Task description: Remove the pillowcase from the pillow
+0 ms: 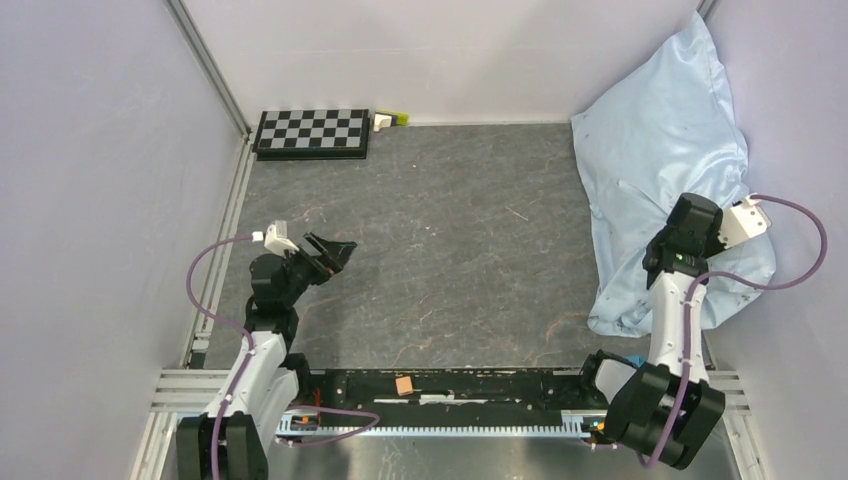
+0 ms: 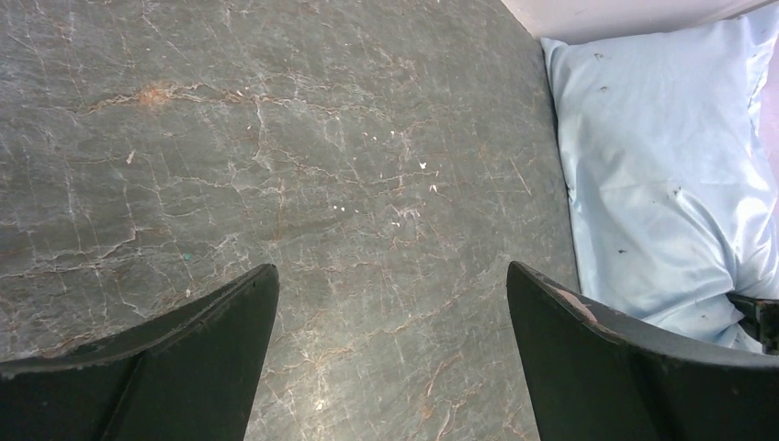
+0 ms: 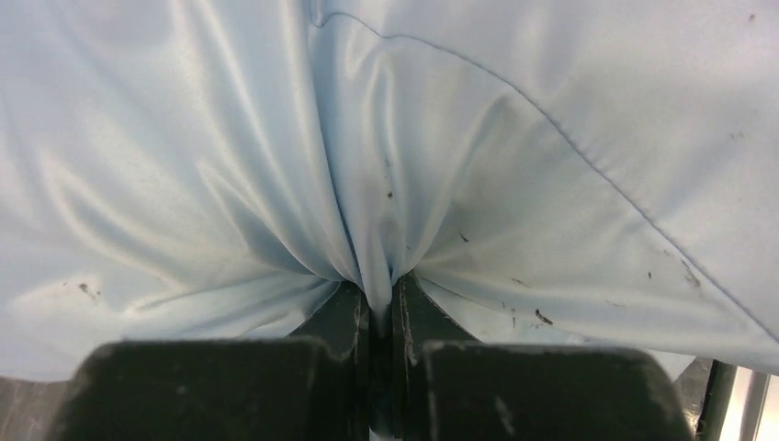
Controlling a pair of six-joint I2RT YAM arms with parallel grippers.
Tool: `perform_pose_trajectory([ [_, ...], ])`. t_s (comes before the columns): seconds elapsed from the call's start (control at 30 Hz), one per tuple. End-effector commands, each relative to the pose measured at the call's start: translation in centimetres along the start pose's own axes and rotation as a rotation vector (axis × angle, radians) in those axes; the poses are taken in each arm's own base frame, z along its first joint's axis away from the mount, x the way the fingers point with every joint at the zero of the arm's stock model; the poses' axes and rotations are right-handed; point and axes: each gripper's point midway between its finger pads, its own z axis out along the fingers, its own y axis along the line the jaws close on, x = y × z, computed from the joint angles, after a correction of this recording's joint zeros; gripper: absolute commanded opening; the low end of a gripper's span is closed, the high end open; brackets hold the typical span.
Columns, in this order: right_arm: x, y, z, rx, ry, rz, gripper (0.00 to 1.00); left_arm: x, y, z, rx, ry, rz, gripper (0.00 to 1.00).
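The pale blue pillowcase (image 1: 662,160) lies bulging against the right wall, its top corner leaning up into the back right corner. The pillow is hidden inside it. My right gripper (image 3: 380,292) is shut on a pinched fold of the pillowcase (image 3: 386,184), and creases fan out from the pinch. In the top view the right gripper (image 1: 690,232) sits over the lower part of the cloth. My left gripper (image 1: 335,254) hovers open above the bare tabletop at the left, far from the cloth; its fingers (image 2: 230,322) frame only table, with the pillowcase (image 2: 661,175) at the right.
A black-and-white checkerboard (image 1: 312,133) lies at the back left by the wall, with a small white and green item (image 1: 391,120) beside it. White walls close in the table (image 1: 450,240) on three sides. A rail (image 1: 450,385) runs along the near edge.
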Motion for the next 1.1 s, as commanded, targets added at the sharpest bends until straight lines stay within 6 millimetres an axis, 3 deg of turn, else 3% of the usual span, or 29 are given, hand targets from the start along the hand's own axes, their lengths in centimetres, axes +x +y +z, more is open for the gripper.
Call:
perform_pose_trajectory([
  [0.0,-0.5,0.9,-1.3,-0.086,0.030,-0.043,0.00,-0.2,-0.8,-0.1,0.043,-0.008,0.005,1.00],
  [0.1,-5.1,4.2,-5.7,-0.227,-0.070,-0.083,0.00,-0.3,-0.9,-0.1,0.045,-0.010,0.005,1.00],
  [0.2,-9.7,8.7,-12.8,-0.467,-0.212,-0.085,0.00,-0.3,-1.0,-0.1,0.047,-0.009,0.004,1.00],
  [0.33,-14.8,13.7,-20.8,-0.829,-0.242,-0.048,0.00,-0.3,-0.9,-0.1,0.044,-0.011,0.006,1.00],
  [0.37,-15.7,15.1,-22.9,-0.947,-0.236,-0.040,0.00,-0.3,-0.9,-0.1,0.044,-0.011,0.007,1.00],
  [0.47,-16.6,19.6,-33.0,-1.499,-0.154,-0.001,0.00,-0.3,-0.9,-0.1,0.044,-0.013,0.007,1.00],
  [0.53,-16.4,20.4,-39.5,-1.847,-0.028,0.099,0.00,-0.3,-0.9,-0.1,0.044,-0.013,0.007,1.00],
  [0.6,-15.6,19.6,-45.8,-2.132,0.069,0.167,0.00,-0.4,-0.9,-0.1,0.043,-0.015,0.007,1.00],
  [0.9,-9.9,18.4,-57.4,-2.480,0.293,0.067,0.00,-0.6,-1.1,-0.3,0.048,-0.030,0.021,1.00],
  [0.97,-9.2,18.9,-57.4,-2.473,0.306,0.049,0.00,-0.8,-1.1,-0.4,0.042,-0.035,0.032,1.00],
  [1.07,-6.5,22.5,-52.3,-2.156,0.195,-0.045,0.00,-1.5,-1.4,-1.1,0.034,-0.069,0.061,1.00],
])
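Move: The pillow lies against the right wall, its case already pinched in the right hand; the pillow's middle is about 14 cm ahead of this hand, 9 cm left and 8 cm lower. The table's middle, where it is taken, is some 50 cm left, level in reach, 17 cm below; the open left gripper is roughly 73 cm left, 1 cm ahead and 6 cm lower. From the left hand the pillow is about 12 cm ahead, 64 cm right, 4 cm lower. The pillow, still pinched by its case, is swung off the right wall by the right arm: up nearly 30 cm while going left, then fast on leftwards and slightly down, about 50 cm left in all, to above the table's middle. The wrist turns counter-clockwise some 120 degrees, so the fingers bring the pillow round against the open left gripper; the right fingers stay shut. ##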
